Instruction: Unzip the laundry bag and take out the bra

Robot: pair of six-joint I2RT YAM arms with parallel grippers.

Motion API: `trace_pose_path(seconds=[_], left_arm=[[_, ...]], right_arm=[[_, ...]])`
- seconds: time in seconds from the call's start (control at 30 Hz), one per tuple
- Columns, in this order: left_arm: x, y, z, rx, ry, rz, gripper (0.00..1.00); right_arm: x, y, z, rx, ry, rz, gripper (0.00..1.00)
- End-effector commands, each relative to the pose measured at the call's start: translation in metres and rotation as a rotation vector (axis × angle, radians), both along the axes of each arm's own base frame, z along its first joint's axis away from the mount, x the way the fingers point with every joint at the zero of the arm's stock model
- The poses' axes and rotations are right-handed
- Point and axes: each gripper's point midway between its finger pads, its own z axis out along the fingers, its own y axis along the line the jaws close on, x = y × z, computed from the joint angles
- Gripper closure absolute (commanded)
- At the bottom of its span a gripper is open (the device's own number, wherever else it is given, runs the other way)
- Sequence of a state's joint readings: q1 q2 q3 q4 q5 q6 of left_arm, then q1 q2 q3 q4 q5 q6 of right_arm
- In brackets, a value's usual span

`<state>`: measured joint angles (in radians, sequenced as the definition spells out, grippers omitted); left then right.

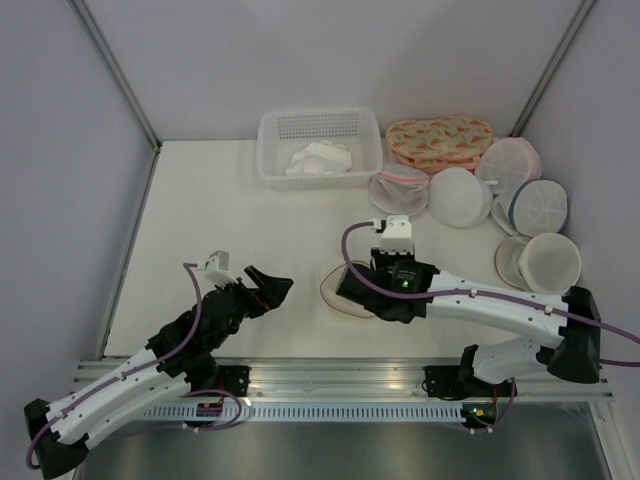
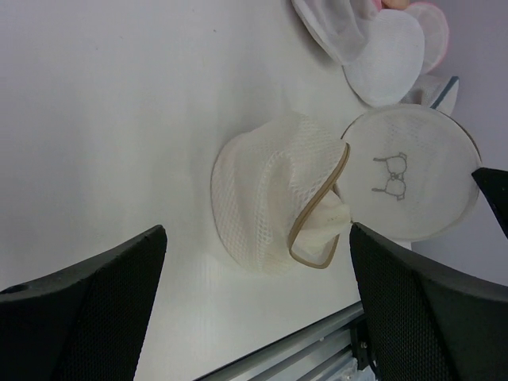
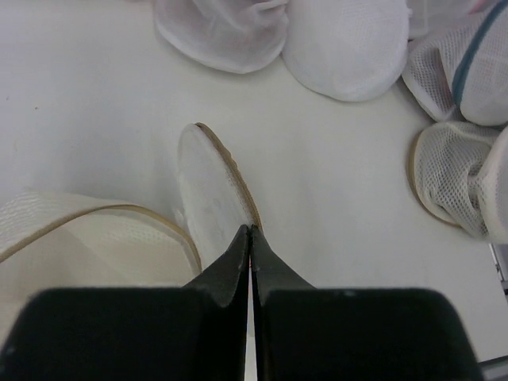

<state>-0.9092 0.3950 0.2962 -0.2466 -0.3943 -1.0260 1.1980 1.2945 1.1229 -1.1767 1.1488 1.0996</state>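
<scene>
The laundry bag (image 1: pixel 330 277) lies at the table's middle: a cream mesh pouch (image 2: pixel 262 198) with a tan-brown rim, gaping open. Its flat round lid (image 2: pixel 405 175), printed with a small bra outline, stands lifted. My right gripper (image 1: pixel 350 286) is shut on the lid's tan rim (image 3: pixel 238 186), with the bag's body (image 3: pixel 87 246) just to its left. Soft white fabric (image 2: pixel 327 226) pokes from the opening; I cannot tell whether it is the bra. My left gripper (image 1: pixel 272 287) hangs wide open left of the bag, touching nothing (image 2: pixel 258 238).
A white perforated basket (image 1: pixel 270 130) at the back holds a crumpled white garment (image 1: pixel 320 160). At the back right lie a floral orange pouch (image 1: pixel 440 140), white dome pouches (image 1: pixel 460 195) and a cream tan-rimmed pouch (image 1: pixel 550 260). A metal rail (image 1: pixel 330 375) runs along the near edge.
</scene>
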Motion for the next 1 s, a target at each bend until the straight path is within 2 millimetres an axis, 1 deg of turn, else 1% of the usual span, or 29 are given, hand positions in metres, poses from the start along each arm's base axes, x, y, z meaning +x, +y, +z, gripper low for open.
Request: trace_pose_path(seconds=[0.0,0.03,0.1,0.13,0.17,0.2,0.23,0.27,0.3,0.33,0.37,0.4,0.43,0.47,0.5,0.53,0.57,0.63,0.67,0.7,0.73,0.77,0.8,0.83,0.87,0.9,0.93,0.97], left_arm=[[0.0,0.02,0.0,0.053,0.007,0.063,0.0],[-0.002,0.028,-0.005,0.073,0.024,0.083,0.0],[-0.003,0.032,-0.004,0.067,0.034,0.103,0.0],[-0.004,0.034,-0.004,0.067,0.036,0.108,0.0],[-0.004,0.036,-0.006,0.073,0.042,0.114,0.0],[-0.004,0.037,-0.005,0.071,0.044,0.118,0.0],[-0.004,0.039,-0.005,0.07,0.043,0.128,0.0],[-0.004,0.039,-0.007,0.074,0.049,0.133,0.0],[-0.004,0.04,-0.006,0.072,0.047,0.134,0.0],[-0.004,0.041,-0.006,0.07,0.047,0.14,0.0],[-0.004,0.041,-0.006,0.069,0.045,0.141,0.0],[-0.003,0.041,-0.007,0.072,0.046,0.145,0.0],[-0.003,0.042,-0.005,0.072,0.042,0.146,0.0],[-0.003,0.042,-0.004,0.07,0.04,0.148,0.0],[-0.002,0.041,-0.003,0.065,0.038,0.15,0.0],[-0.002,0.041,-0.003,0.066,0.036,0.149,0.0],[0.0,0.038,0.002,0.051,0.02,0.145,0.0],[0.001,0.03,0.007,0.052,-0.015,0.096,0.0],[0.001,0.024,0.011,0.048,-0.039,0.066,0.0],[0.0,0.008,0.025,-0.004,-0.09,-0.004,0.0],[0.0,0.001,0.029,0.018,-0.138,-0.053,0.0],[-0.001,-0.007,0.034,0.009,-0.17,-0.094,0.0],[-0.003,-0.022,0.046,-0.027,-0.218,-0.157,0.0],[-0.002,-0.027,0.045,-0.001,-0.238,-0.188,0.0],[-0.001,-0.034,0.052,-0.008,-0.268,-0.211,0.0],[0.001,-0.046,0.053,0.016,-0.289,-0.257,0.0],[0.002,-0.051,0.053,0.032,-0.294,-0.277,0.0],[0.005,-0.056,0.052,0.052,-0.291,-0.291,0.0]], right_arm=[[0.025,0.049,0.021,-0.062,-0.046,0.108,1.0],[0.029,0.06,0.012,-0.098,-0.027,0.125,1.0],[0.033,0.084,0.012,-0.103,-0.026,0.176,1.0],[0.033,0.097,0.0,-0.127,0.0,0.204,1.0],[0.031,0.111,-0.004,-0.129,0.002,0.245,1.0],[0.028,0.122,-0.013,-0.148,0.02,0.276,1.0],[0.02,0.143,-0.021,-0.099,0.048,0.345,1.0],[0.015,0.149,-0.031,-0.119,0.079,0.399,1.0],[0.008,0.157,-0.035,-0.094,0.104,0.453,1.0],[-0.01,0.19,-0.044,0.027,0.173,0.608,1.0],[-0.023,0.191,-0.052,0.06,0.209,0.69,1.0],[-0.036,0.201,-0.055,0.118,0.243,0.771,0.96],[-0.053,0.218,-0.053,0.214,0.28,0.879,0.88],[-0.064,0.213,-0.053,0.25,0.296,0.922,0.75],[-0.069,0.213,-0.051,0.276,0.304,0.944,0.53],[-0.074,0.212,-0.049,0.295,0.312,0.963,0.43],[-0.076,0.206,-0.042,0.323,0.297,0.957,0.26],[-0.072,0.196,-0.03,0.352,0.26,0.924,0.14],[-0.065,0.182,-0.018,0.371,0.201,0.875,0.08],[-0.061,0.174,-0.011,0.381,0.168,0.837,0.02],[-0.057,0.165,-0.004,0.403,0.145,0.797,0.02],[-0.048,0.148,0.012,0.424,0.071,0.732,0.02],[-0.044,0.138,0.018,0.444,0.041,0.688,0.02],[-0.043,0.128,0.018,0.46,0.023,0.653,0.02],[-0.037,0.11,0.035,0.499,-0.045,0.599,0.02],[-0.035,0.101,0.039,0.525,-0.073,0.571,0.02],[-0.034,0.091,0.035,0.542,-0.089,0.531,0.02],[-0.033,0.079,0.045,0.583,-0.12,0.506,0.02]])
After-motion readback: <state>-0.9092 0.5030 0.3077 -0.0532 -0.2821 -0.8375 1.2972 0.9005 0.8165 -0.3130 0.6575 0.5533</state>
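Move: My closed right fingers hold the raised round lid by its rim. The bag body it belongs to, its mouth open, lies about 15 cm to my right hand's left, a couple of centimetres farther out and some 18 cm below. The pink-rimmed bag is roughly 28 cm straight ahead on the table, with the white pouch 16 cm to the right of it. From my open left hand the bag body is about 14 cm right, 5 cm ahead and 12 cm lower. I swing the held lid about 17 cm left over the bag body, dipping some 8 cm and drawing back towards me as my right wrist turns nearly 50 degrees counter-clockwise. At the low point I open wide and let go, then lift clear, easing back rightwards. My left hand, still open, drifts left 4 cm, then returns right and rises. ##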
